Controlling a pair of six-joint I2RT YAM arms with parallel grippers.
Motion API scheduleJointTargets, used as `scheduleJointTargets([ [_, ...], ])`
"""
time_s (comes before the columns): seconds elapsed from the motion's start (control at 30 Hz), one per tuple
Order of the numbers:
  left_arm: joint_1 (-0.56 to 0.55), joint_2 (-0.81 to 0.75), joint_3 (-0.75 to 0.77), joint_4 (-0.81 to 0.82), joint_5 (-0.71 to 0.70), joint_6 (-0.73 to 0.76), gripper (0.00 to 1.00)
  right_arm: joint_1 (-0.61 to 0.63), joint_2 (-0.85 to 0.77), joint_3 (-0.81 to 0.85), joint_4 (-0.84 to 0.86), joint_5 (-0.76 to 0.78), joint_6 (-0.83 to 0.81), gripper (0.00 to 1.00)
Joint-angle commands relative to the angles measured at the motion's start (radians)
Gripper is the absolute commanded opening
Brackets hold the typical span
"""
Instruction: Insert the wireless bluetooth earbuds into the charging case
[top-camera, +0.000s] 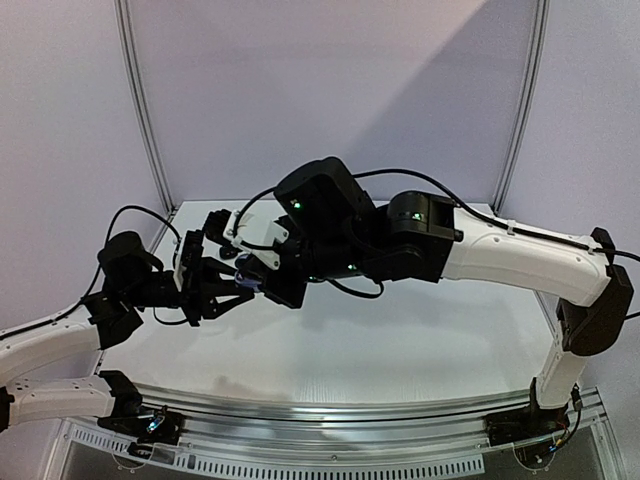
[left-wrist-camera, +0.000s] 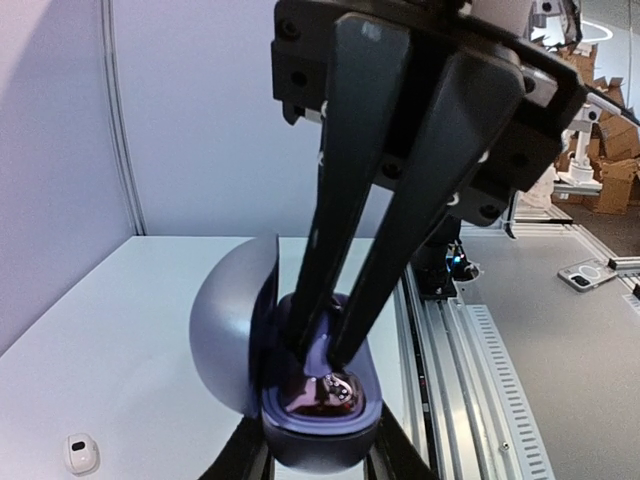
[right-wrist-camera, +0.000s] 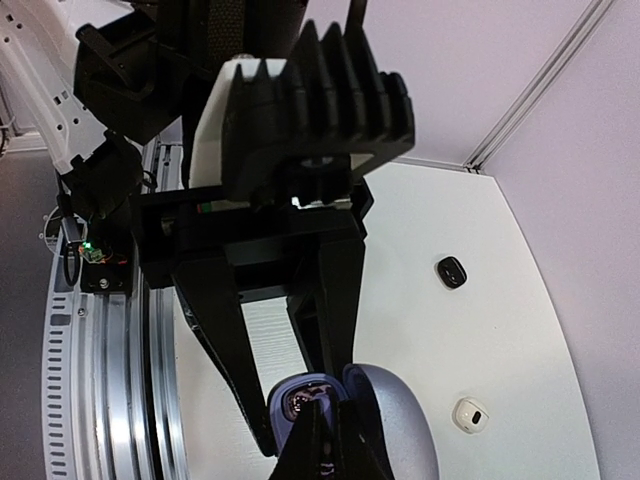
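Observation:
A lilac-grey charging case (left-wrist-camera: 320, 440) hangs above the table with its lid (left-wrist-camera: 225, 335) swung open to the left. My left gripper (left-wrist-camera: 315, 458) is shut on its base from both sides. A shiny dark earbud (left-wrist-camera: 332, 392) sits in a well of the case. My right gripper (left-wrist-camera: 326, 352) reaches down into the open case just behind that earbud, fingers shut, and I see nothing between them. In the right wrist view the right gripper (right-wrist-camera: 325, 428) meets the case (right-wrist-camera: 395, 420) at the bottom edge. From above, both grippers meet at the case (top-camera: 252, 283).
Loose on the white table (top-camera: 400, 340) lie a black earbud (right-wrist-camera: 452, 271) and a white earbud (right-wrist-camera: 470, 414). A white earbud (left-wrist-camera: 81, 453) also shows in the left wrist view. An aluminium rail (left-wrist-camera: 450, 350) runs along the table's near edge.

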Motion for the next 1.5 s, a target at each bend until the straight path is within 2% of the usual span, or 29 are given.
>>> scheduleJointTargets([
  [0.0,-0.021,-0.03,0.002,0.135,-0.013,-0.043,0.0,0.004,-0.018,-0.093,0.028,-0.023,0.013,0.02],
  [0.3,-0.022,-0.018,0.0,0.188,-0.035,-0.066,0.0,0.004,0.02,-0.101,0.125,-0.024,0.071,0.02],
  [0.47,-0.022,-0.028,-0.005,0.177,-0.045,-0.064,0.0,0.004,0.006,-0.113,0.114,0.0,0.088,0.13],
  [0.63,-0.022,-0.026,-0.013,0.172,-0.047,-0.064,0.0,0.003,-0.011,-0.099,0.089,0.026,0.092,0.19],
  [0.9,-0.022,-0.028,-0.011,0.156,-0.039,-0.06,0.0,0.002,-0.039,-0.085,0.072,0.068,0.091,0.22],
  [1.17,-0.022,-0.028,-0.01,0.147,-0.036,-0.063,0.0,-0.002,-0.051,-0.061,0.071,0.096,0.092,0.37],
  [1.47,-0.022,-0.022,-0.009,0.143,-0.035,-0.064,0.0,-0.004,-0.079,-0.048,0.116,0.112,0.094,0.47],
])
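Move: The right hand's closed tips are already at the earbud inside the purple charging case, whose middle lies about 2 cm below this hand and 1 cm ahead. From the right hand, down on the table some 30 cm lower, the white case lies roughly 27 cm ahead and 5 cm right, the black case about 32 cm ahead and 16 cm left. The left hand holds the open purple case, its middle about 2 cm to the right of that hand and 1 cm above. The right fingertips let go of the earbud's bridge in the purple case: first still shut, they roll about 5 degrees, left side rising, then spread from nearly shut to about half open, one finger ending by the open lid and the other out past the opposite rim. The left hand keeps its grip on the case; both hands ease up together by only about 1 cm, slightly forward. ##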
